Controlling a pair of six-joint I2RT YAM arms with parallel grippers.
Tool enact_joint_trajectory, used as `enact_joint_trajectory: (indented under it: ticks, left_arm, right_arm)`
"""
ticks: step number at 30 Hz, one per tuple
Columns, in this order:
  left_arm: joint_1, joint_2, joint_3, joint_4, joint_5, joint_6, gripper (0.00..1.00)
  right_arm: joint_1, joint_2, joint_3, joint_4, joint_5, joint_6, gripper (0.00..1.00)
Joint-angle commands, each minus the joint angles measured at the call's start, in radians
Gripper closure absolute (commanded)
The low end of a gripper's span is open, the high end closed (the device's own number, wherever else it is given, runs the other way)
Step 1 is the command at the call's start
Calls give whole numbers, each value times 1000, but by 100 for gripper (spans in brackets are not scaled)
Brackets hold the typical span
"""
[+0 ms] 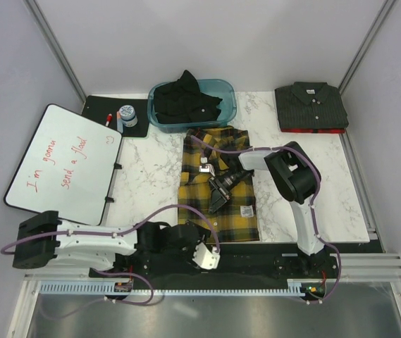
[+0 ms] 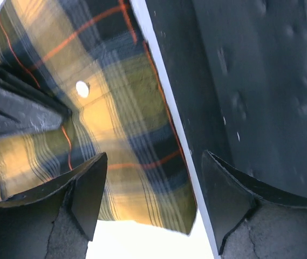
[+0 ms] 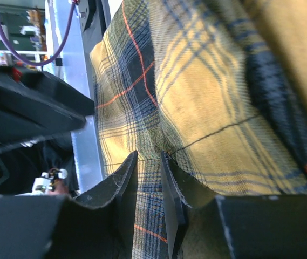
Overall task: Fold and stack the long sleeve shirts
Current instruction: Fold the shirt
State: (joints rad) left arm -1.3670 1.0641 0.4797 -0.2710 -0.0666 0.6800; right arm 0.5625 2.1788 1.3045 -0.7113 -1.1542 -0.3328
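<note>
The yellow-and-black plaid shirt point(image 1: 218, 186) lies partly folded in the middle of the marble table. My right gripper point(image 1: 217, 203) presses down on its middle; in the right wrist view its jaws point(image 3: 149, 156) stand narrow with a raised ridge of plaid cloth point(image 3: 196, 81) pinched between them. My left gripper point(image 1: 189, 236) hovers at the shirt's near left corner, open, with the plaid hem point(image 2: 142, 162) and the table's edge below the gap point(image 2: 153, 156). A dark charcoal shirt point(image 1: 311, 105) lies folded at the far right. A black shirt point(image 1: 186, 98) is bunched in a bin.
The teal bin point(image 1: 227, 91) stands at the far middle. A whiteboard point(image 1: 63, 162) with red writing lies on the left, beside a black mat point(image 1: 98, 107) holding a marker and a small jar point(image 1: 127, 115). The black rail point(image 1: 256, 257) runs along the near edge.
</note>
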Motion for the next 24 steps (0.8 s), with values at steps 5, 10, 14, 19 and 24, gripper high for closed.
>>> enact_joint_trajectory:
  ticks: [5, 10, 14, 19, 24]
  left_arm:
    - [-176, 181, 37, 266, -208, -8, 29]
    - [-196, 307, 65, 325, -262, -7, 36]
    - [-195, 369, 68, 368, -309, 27, 49]
    - [-207, 341, 126, 232, -266, -49, 73]
    - [-213, 274, 198, 64, -158, -126, 91]
  right_arm:
    - [-33, 62, 10, -4, 82, -95, 68]
    - [-39, 59, 10, -5, 74, -100, 68]
    - [-39, 58, 12, -22, 70, -115, 68]
    - [-24, 16, -28, -40, 44, -130, 68]
    - [-3, -36, -51, -66, 21, -138, 61]
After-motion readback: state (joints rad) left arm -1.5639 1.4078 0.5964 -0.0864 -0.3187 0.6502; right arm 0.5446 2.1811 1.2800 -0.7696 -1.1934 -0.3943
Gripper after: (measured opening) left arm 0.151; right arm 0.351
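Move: Nearly below the left hand, the shirt's near hem waits to be gripped: the spot lies some 5 cm to its right, about 3 cm down and no farther out. The hem's left corner is about 7 cm to the hand's left, level with it; a white button lies about 6 cm ahead and 6 cm right, the white label roughly 12 cm ahead and 18 cm right. From the right hand, that hem spot is about 11 cm back. Sliding right along the hem by about 5 cm and sinking some 3 cm, the left hand brings its open fingers over the cloth edge, tilting about 10 degrees; it then closes them to pinch the hem and rises a centimetre or so. The right hand stays almost still, its slightly parted fingertips kept down on the middle of the shirt. ##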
